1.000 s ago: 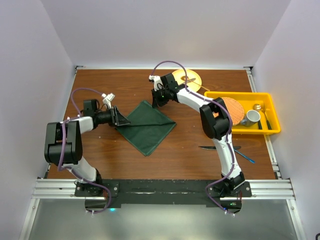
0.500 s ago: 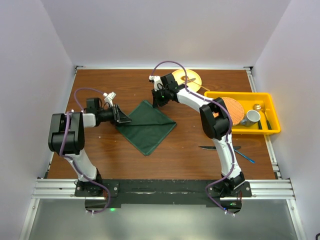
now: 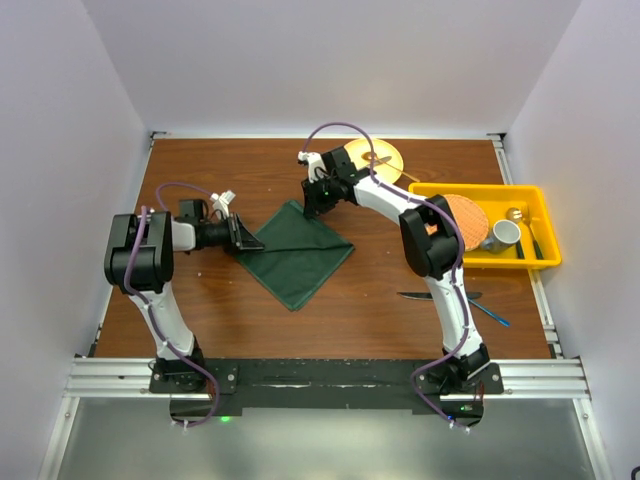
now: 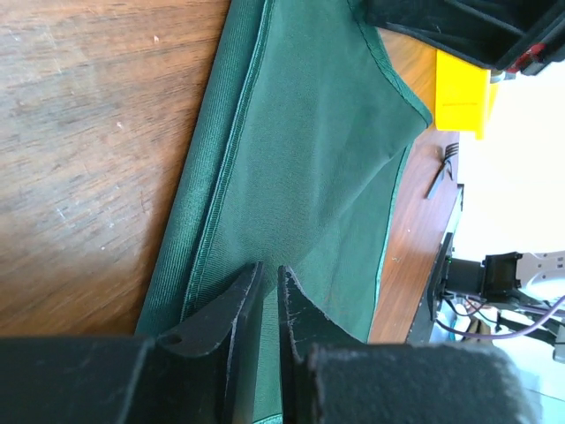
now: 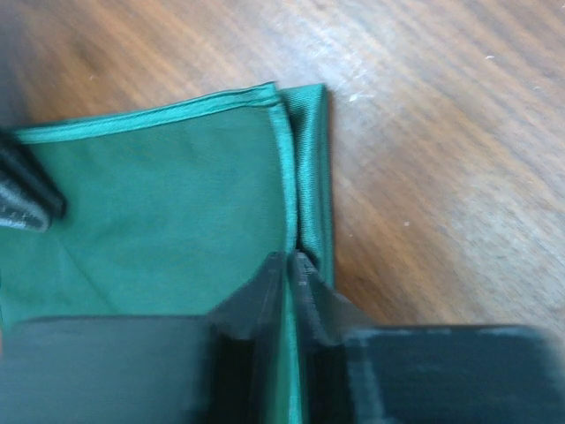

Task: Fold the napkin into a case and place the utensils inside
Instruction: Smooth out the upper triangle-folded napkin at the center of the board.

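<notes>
The dark green napkin (image 3: pixel 296 254) lies folded as a diamond on the wooden table, its doubled hemmed edges showing (image 4: pixel 300 132) (image 5: pixel 177 194). My left gripper (image 3: pixel 243 238) is at its left corner; the fingertips (image 4: pixel 270 269) are nearly together with cloth in the narrow gap. At the napkin's far corner my right gripper (image 3: pixel 312 203) (image 5: pixel 289 258) pinches the hem of the top layer. The dark-handled knife (image 3: pixel 438 296) and blue fork (image 3: pixel 491 314) lie on the table at the near right, away from both grippers.
A yellow plate (image 3: pixel 385 153) holding a metal utensil sits at the back behind the right arm. On the right stands a yellow tray (image 3: pixel 430 189) with an orange disc, a mug and more cutlery. White walls enclose the table on three sides.
The left arm's upper links swung up and toward the napkin while its gripper stayed at the left corner and its jaws narrowed. The right gripper and the napkin kept their places.
</notes>
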Robot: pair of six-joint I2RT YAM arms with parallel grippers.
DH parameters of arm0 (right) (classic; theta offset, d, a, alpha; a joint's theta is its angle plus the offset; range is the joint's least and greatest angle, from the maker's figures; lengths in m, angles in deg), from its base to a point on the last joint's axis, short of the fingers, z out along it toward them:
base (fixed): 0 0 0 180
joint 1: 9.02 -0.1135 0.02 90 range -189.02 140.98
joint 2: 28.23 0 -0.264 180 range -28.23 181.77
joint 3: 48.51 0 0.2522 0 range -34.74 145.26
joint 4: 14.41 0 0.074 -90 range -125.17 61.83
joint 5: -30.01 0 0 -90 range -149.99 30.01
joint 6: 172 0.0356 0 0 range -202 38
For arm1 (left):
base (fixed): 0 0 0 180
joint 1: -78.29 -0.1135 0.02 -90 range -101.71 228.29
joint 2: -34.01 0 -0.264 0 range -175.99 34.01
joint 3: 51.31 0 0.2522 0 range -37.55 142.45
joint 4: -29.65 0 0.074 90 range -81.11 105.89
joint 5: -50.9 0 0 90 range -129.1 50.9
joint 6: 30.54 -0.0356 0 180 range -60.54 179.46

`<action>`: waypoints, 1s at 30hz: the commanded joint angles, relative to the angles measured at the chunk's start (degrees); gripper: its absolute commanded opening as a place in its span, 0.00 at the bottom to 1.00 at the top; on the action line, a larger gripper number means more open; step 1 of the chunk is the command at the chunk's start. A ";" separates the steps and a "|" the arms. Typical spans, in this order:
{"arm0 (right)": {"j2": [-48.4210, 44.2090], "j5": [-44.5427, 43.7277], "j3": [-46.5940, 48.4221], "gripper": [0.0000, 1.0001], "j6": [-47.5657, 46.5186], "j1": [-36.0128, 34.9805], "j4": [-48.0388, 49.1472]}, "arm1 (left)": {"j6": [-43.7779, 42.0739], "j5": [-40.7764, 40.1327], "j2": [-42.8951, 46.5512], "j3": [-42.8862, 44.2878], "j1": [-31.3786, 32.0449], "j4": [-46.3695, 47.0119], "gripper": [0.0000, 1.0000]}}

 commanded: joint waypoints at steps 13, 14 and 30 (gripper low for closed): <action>-12.19 28.85 -13.13 0.96 33.05 -1.91 21.35 | -4.17 -6.89 -3.21 0.66 0.01 -3.46 0.17; -11.57 29.39 -14.88 0.96 35.01 -2.35 23.20 | -4.25 -6.89 -3.21 0.57 0.01 -3.64 0.17; -1.46 34.49 -24.38 0.98 48.12 -1.57 39.92 | -6.18 -6.98 -3.04 1.27 0.01 -6.18 0.15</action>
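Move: The middle of the napkin lies about 10 cm back and 3 cm to the left of the right hand, some 3 cm below it. The left gripper is about 15 cm to the right hand's left, 10 cm back and roughly level; the yellow plate stands some 14 cm ahead, 15 cm right and 3 cm lower. From the left hand, the napkin's middle is about 11 cm to the right, 1 cm back and 1 cm lower. Back and to the left in a high arc, the right hand comes free of the napkin's upper part, fingers spreading wide: it rises about 12 cm, crosses above the cloth towards the left gripper and sinks 10 cm, ending low over the napkin beside that gripper, one finger close to the cloth. The wrist rolls and levels, fingers now pointing left. The left hand keeps pressing on the napkin's left part. ##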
